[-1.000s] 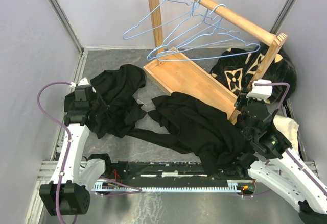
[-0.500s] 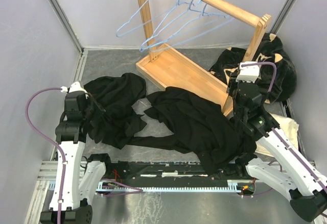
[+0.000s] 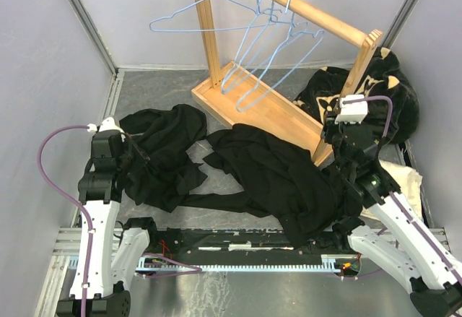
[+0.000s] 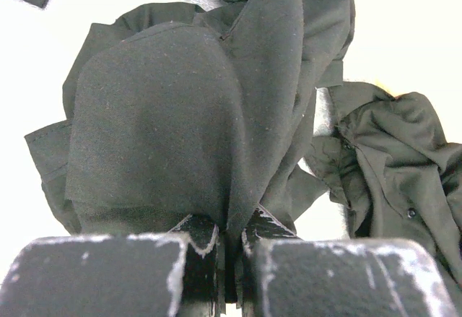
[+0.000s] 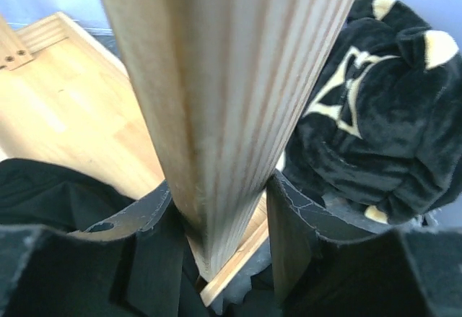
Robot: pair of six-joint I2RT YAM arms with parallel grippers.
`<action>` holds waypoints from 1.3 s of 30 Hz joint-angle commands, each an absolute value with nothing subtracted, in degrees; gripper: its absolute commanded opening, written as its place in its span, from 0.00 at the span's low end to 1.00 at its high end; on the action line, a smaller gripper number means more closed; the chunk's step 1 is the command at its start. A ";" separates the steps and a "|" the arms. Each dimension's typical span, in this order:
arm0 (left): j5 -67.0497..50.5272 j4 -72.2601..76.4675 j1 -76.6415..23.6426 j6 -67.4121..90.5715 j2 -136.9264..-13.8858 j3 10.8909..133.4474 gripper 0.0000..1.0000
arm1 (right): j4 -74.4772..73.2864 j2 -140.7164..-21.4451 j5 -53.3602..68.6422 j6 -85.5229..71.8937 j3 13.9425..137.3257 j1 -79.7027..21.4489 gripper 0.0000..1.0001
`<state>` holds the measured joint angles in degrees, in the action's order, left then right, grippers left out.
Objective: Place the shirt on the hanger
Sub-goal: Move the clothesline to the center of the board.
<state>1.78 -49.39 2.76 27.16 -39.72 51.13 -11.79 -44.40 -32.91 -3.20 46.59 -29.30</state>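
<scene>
The shirt (image 3: pixel 162 144), plain black cloth, lies crumpled at the left; no tag shows. My left gripper (image 3: pixel 124 159) is shut on a fold of the shirt (image 4: pixel 166 115) at its left edge, the cloth pinched between the jaws of the left gripper (image 4: pixel 229 234). Four light-blue wire hangers (image 3: pixel 263 46) hang tilted on the wooden rack's rail (image 3: pixel 303 10). My right gripper (image 3: pixel 333 142) is shut on the rack's right post (image 3: pixel 359 68). In the right wrist view the post (image 5: pixel 224 79) fills the gap of the right gripper (image 5: pixel 220 216).
A second plain black garment (image 3: pixel 281 172) sprawls mid-table against the rack's tray base (image 3: pixel 253 104); it also shows at the right of the left wrist view (image 4: pixel 404 158). A black plush garment with tan motifs (image 3: pixel 393 93) sits behind the right post. Grey walls close in left, right and behind.
The rack has swung left and stood more upright in my right gripper, and the hangers have swung on the rail. My left arm pulled back slightly with the cloth, then stayed still.
</scene>
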 commanded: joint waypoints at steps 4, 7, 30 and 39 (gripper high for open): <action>-3.10 -45.75 2.64 27.55 -39.71 51.76 0.03 | -13.72 -36.11 -3.35 -3.98 43.20 -31.77 0.16; -3.82 -45.50 2.46 27.44 -39.73 51.68 0.03 | -15.63 -31.32 -4.26 -5.28 42.07 -31.75 0.14; -6.56 -43.78 2.20 28.48 -38.52 48.96 0.03 | -8.10 -63.31 -7.81 -14.11 56.26 -32.51 0.20; -6.78 -43.68 1.28 28.18 -38.47 48.71 0.03 | -3.73 -78.06 -13.15 -9.89 63.54 -32.48 0.25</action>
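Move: Clamped on the near upright of the wooden clothesline, the right hand has the board's middle about 18 cm to its left and 2 cm ahead, some 20 cm below. The blue hangers are roughly 20 cm left, 15 cm ahead and 10 cm above; the loose black shirt heap is 15 cm left and 8 cm back, the patterned throw 15 cm right and 20 cm ahead. From the left hand, the board's middle is some 38 cm right and 4 cm ahead. Keeping its grip on the near upright, the right hand first draws back about 6 cm while turning counter-clockwise some 15 degrees, then reverses and pushes the clothesline forward and left, roughly 14 cm out and 10 cm across, at a steady height. The left hand keeps the black shirt pinched, edging a little to the right. ##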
